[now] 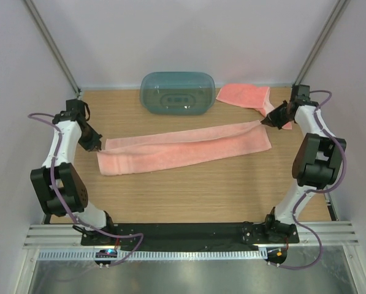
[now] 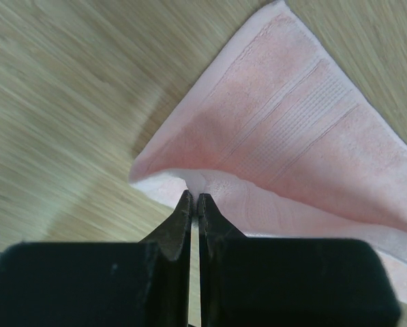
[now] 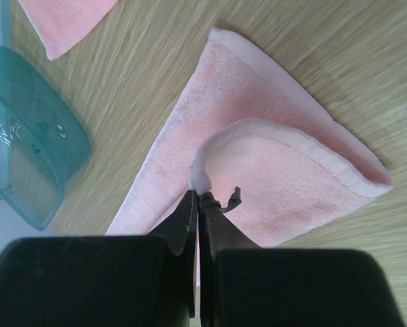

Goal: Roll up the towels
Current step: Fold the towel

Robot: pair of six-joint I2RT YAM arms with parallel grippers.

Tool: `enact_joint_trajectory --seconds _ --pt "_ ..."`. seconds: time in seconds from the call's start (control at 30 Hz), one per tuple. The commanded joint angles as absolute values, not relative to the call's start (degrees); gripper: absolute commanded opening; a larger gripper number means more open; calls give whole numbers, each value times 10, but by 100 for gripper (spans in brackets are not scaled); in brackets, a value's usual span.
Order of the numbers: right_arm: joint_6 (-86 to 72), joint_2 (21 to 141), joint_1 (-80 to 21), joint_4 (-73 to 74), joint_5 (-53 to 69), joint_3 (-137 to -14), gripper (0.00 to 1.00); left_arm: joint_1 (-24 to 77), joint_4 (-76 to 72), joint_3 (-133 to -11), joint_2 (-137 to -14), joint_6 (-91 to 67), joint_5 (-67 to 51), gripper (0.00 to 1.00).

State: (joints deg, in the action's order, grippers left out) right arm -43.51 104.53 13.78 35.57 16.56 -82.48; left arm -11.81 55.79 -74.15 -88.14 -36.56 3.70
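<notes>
A long salmon-pink towel (image 1: 183, 147), folded into a strip, lies stretched across the wooden table between both arms. My left gripper (image 1: 98, 147) is shut on its left end; in the left wrist view the jaws (image 2: 194, 195) pinch a lifted corner of the towel (image 2: 292, 143). My right gripper (image 1: 267, 121) is shut on the strip's right end. There the tips (image 3: 200, 193) clamp a curled-up edge of the towel (image 3: 278, 157). A second pink towel (image 1: 244, 95) lies folded at the back right, apart from both grippers, and its corner (image 3: 67, 24) shows in the right wrist view.
A translucent teal oval tub (image 1: 176, 93) stands at the back middle, just behind the stretched strip and left of the second towel; it also shows as the teal tub (image 3: 26, 136) in the right wrist view. White walls and metal posts enclose the table (image 1: 201, 190).
</notes>
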Motion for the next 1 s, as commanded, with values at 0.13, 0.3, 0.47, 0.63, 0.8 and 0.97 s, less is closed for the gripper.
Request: enact_joint_trajectory --seconds 0.13,0.3,0.47,0.63,0.8,0.97 --pt "-422 1078 121 372 150 -905 1 -127 539 -800 -936 -370 52 0" --pt "-422 1110 120 377 146 -935 1 -125 537 -817 -960 -368 53 0" --pt "-425 1150 114 378 141 -961 1 -125 529 -839 -997 -367 56 0" --pt "-432 1193 104 359 147 -967 1 -126 531 -860 -1049 -374 52 0" --pt "-446 1216 98 334 136 -975 4 -126 524 -876 -1086 -379 62 1" --pt "-425 1203 97 386 128 -1034 74 -126 533 -901 -1088 -365 61 38"
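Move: The pink towel's near edge is already pinched in both hands, drawn up and over. Its far left corner, where the left hand takes it, lies about 9 cm ahead of the left hand, 1 cm to its right and 9 cm below; the teal tub is some 30 cm ahead and 38 cm right of this hand. The far right corner lies about 6 cm ahead of the right hand, 1 cm right and 8 cm below, with the second towel's middle 16 cm ahead, 2 cm left. Both hands carry the pinched near edge forward and down together towards the pink towel's far edge, about 6 cm each way, the right one going nearly level until halfway and then dropping steeply, the left sinking gently before its own quicker drop. Low over the table both grippers start to open while still easing forward, the right well open and letting go of its end, the left only partly open around its end, with little turn of either wrist beyond a slight tilt. ##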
